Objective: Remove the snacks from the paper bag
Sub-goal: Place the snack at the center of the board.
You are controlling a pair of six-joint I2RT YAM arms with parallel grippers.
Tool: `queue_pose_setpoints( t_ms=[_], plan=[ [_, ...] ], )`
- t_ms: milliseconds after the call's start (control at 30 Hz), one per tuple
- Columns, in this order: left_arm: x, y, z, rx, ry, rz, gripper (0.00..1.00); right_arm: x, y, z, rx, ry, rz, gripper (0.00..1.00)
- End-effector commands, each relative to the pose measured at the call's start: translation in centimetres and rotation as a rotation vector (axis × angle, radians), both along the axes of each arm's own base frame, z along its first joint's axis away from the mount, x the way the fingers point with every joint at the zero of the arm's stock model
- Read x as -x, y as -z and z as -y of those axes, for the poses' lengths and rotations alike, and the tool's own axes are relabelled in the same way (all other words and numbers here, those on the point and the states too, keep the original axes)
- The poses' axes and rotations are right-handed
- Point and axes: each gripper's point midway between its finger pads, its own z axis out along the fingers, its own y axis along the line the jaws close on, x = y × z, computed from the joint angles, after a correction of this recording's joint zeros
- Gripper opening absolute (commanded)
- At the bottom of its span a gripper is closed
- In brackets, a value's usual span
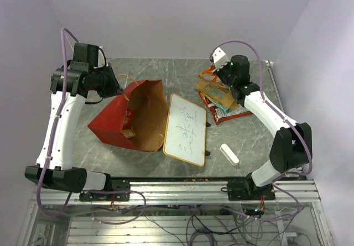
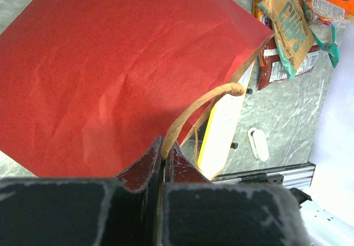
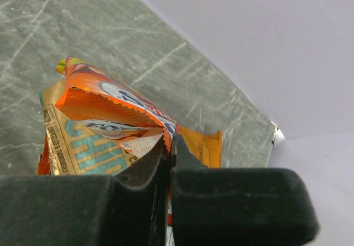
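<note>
The paper bag [image 1: 113,119] lies on its side, red outside, with its brown mouth [image 1: 148,113] facing right. A small orange snack [image 1: 129,126] shows inside it. My left gripper [image 1: 118,89] is shut on the bag's string handle [image 2: 202,106], which runs straight into the pinched tips of the left gripper [image 2: 165,147] above the red wall [image 2: 110,74]. Far right, my right gripper [image 1: 217,76] is shut on the serrated edge of an orange packet [image 3: 105,94], the right gripper's tips [image 3: 170,145] above a pile of snacks [image 1: 220,98] that includes a brown chips bag [image 3: 83,146].
A wood-framed whiteboard [image 1: 186,129] lies flat between the bag and the snack pile. A white eraser [image 1: 229,153] rests near the front right. The table's back edge meets the wall just behind the pile.
</note>
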Motion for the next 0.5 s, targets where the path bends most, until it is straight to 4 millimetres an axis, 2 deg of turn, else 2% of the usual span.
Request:
queue_pose_setpoints(
  t_ms=[0, 133, 300, 467],
  plan=[
    [-1.0, -0.5, 0.3, 0.027, 0.0, 0.027, 0.07, -0.9, -1.5, -0.8, -0.032, -0.109, 0.124, 0.0],
    [-1.0, -0.9, -0.2, 0.01, -0.016, 0.041, 0.07, -0.6, 0.3, -0.3, -0.024, -0.176, 0.101, 0.0],
    [-0.9, -1.0, -0.8, 0.001, -0.032, 0.042, 0.07, 0.6, 1.9, -0.4, 0.024, -0.265, 0.077, 0.0],
    [-1.2, -0.9, -0.6, 0.009, -0.027, 0.037, 0.07, 1.6, 3.4, 0.8, 0.117, -0.293, 0.083, 0.0]
  ],
)
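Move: The right hand already pinches the orange snack by its edge. The kraft snack, top of the pile it is bound for, lies about 18 cm below, some 4 cm back and 2 cm to the right. The red snack pack under it is about 8 cm back and 5 cm right of the hand, the whiteboard some 20 cm back and 10 cm left. From the left hand, the kraft snack is about 38 cm right and 5 cm ahead. Right hand lowers the still-pinched orange snack about 5 cm towards the kraft snack, swinging some 15 degrees counter-clockwise. ##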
